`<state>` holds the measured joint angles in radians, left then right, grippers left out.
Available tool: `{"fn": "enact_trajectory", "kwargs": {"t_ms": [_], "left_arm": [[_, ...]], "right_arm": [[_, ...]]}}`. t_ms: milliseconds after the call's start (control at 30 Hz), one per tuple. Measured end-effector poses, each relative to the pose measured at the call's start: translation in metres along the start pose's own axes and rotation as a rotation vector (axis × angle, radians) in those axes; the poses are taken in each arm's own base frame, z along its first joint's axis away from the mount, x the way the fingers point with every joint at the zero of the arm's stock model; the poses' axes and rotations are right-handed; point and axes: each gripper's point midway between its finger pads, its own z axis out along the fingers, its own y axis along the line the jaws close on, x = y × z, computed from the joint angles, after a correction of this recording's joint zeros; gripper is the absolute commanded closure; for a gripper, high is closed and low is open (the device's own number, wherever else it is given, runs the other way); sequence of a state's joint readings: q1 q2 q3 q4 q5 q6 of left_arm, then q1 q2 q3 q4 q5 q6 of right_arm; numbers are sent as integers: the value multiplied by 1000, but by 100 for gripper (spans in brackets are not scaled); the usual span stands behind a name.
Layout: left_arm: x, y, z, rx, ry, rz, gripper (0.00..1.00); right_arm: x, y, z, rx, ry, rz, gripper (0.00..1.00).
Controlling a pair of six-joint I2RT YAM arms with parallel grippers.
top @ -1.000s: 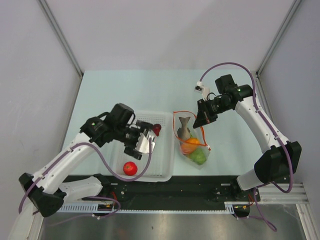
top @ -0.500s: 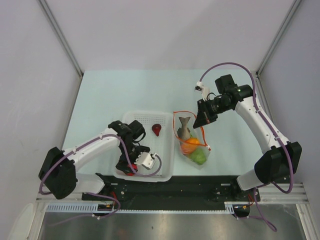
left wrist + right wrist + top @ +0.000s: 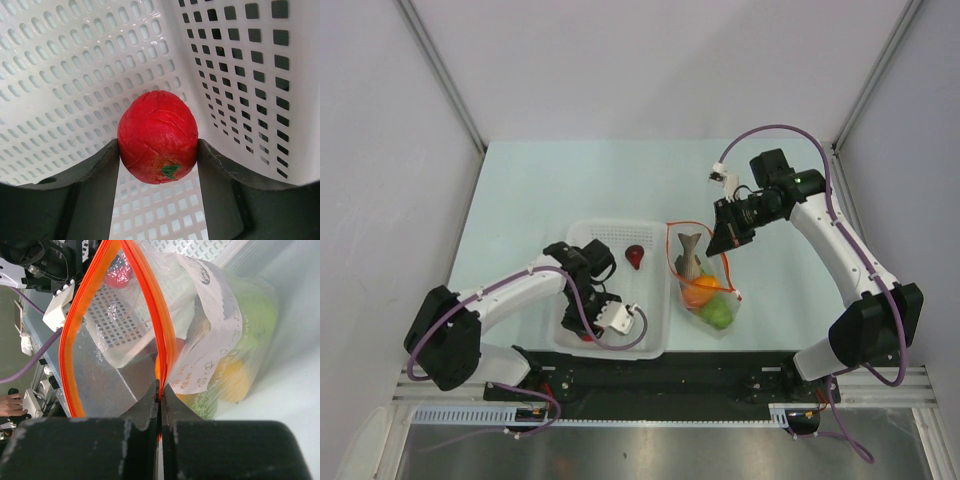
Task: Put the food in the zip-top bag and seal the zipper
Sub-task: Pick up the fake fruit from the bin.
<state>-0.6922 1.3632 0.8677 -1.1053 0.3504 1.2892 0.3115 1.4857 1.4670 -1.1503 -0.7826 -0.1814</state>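
The red round fruit (image 3: 157, 136) lies in the near corner of the white basket (image 3: 75, 75), and my left gripper (image 3: 157, 146) is shut on it, both fingers against its sides. From above, the left gripper (image 3: 586, 322) reaches down into the basket (image 3: 610, 224) and hides most of the fruit. A dark red pear-shaped fruit (image 3: 636, 256) lies at the basket's far side. The zip-top bag (image 3: 708, 298) holds the grey fish (image 3: 690, 258), an orange fruit (image 3: 700, 290) and a green fruit (image 3: 718, 314). My right gripper (image 3: 160, 387) is shut on the zipper (image 3: 145, 285), holding the mouth open.
The basket sits directly left of the bag, their sides nearly touching. The left arm's cable (image 3: 630, 335) loops over the basket's near rim. Bare table lies beyond both, toward the back wall.
My left arm swung down into the basket's near-left part and its jaws narrowed onto the red fruit. The right arm and the bag stayed still.
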Motion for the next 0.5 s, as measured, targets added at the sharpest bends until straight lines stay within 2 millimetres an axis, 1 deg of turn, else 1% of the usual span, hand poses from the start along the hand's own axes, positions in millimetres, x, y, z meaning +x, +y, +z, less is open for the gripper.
{"fn": "enact_trajectory", "kwargs": {"t_ms": [33,67,167,233,267,300,333,367,400,467,500], "left_arm": [[0,1,0,-5,-1,2,50],[0,2,0,-10,-1,4,56],[-1,5,-1,-21,-3,8,65],[-4,9,-6,-36,-7,6,65],[-8,14,-13,-54,-14,9,65],[-16,23,-25,-86,-31,12,64],[-29,36,-41,-132,-63,18,62],[-44,52,-63,-198,-101,32,62],[-61,67,-88,-269,-148,43,61],[-101,95,-147,-428,-265,80,58],[-118,103,-173,-493,-317,91,57]], "right_arm": [[0,0,0,0,1,1,100],[0,-1,1,-1,1,1,100],[-1,-2,2,0,3,3,100],[-1,-2,2,-1,4,4,100],[-1,-2,2,-1,4,4,100],[-1,-2,2,-1,4,4,100],[-1,-2,2,-1,4,5,100],[-1,-2,2,0,4,4,100],[-1,-2,2,-1,4,4,100],[-1,-2,2,0,3,4,100],[-1,-2,2,0,3,4,100]]}}
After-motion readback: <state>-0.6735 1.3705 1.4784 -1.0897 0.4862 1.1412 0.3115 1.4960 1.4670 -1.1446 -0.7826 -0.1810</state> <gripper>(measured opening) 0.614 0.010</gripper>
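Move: Between the left fingers, low in the near left part of the bin, the tomato is already pinched. The open mouth of the zip-top bag lies about 24 cm to this hand's right, 11 cm ahead and some 14 cm higher. The small red fruit is about 18 cm ahead and 11 cm right at the same height; the bin's right rim is some 18 cm right, 10 cm ahead and 3 cm up. From the right hand, the bag mouth is about 3 cm left, 2 cm back and 1 cm down. Lifting the tomato out of the bin, the left hand barely creeps at first, then sweeps up fast by nearly 19 cm while going about 10 cm right and 9 cm forward, towards the bag mouth. The wrist tilts some 35 degrees so the fingertips swing out to the right, their pinch unchanged; the right hand keeps holding the bag's rim in place. ##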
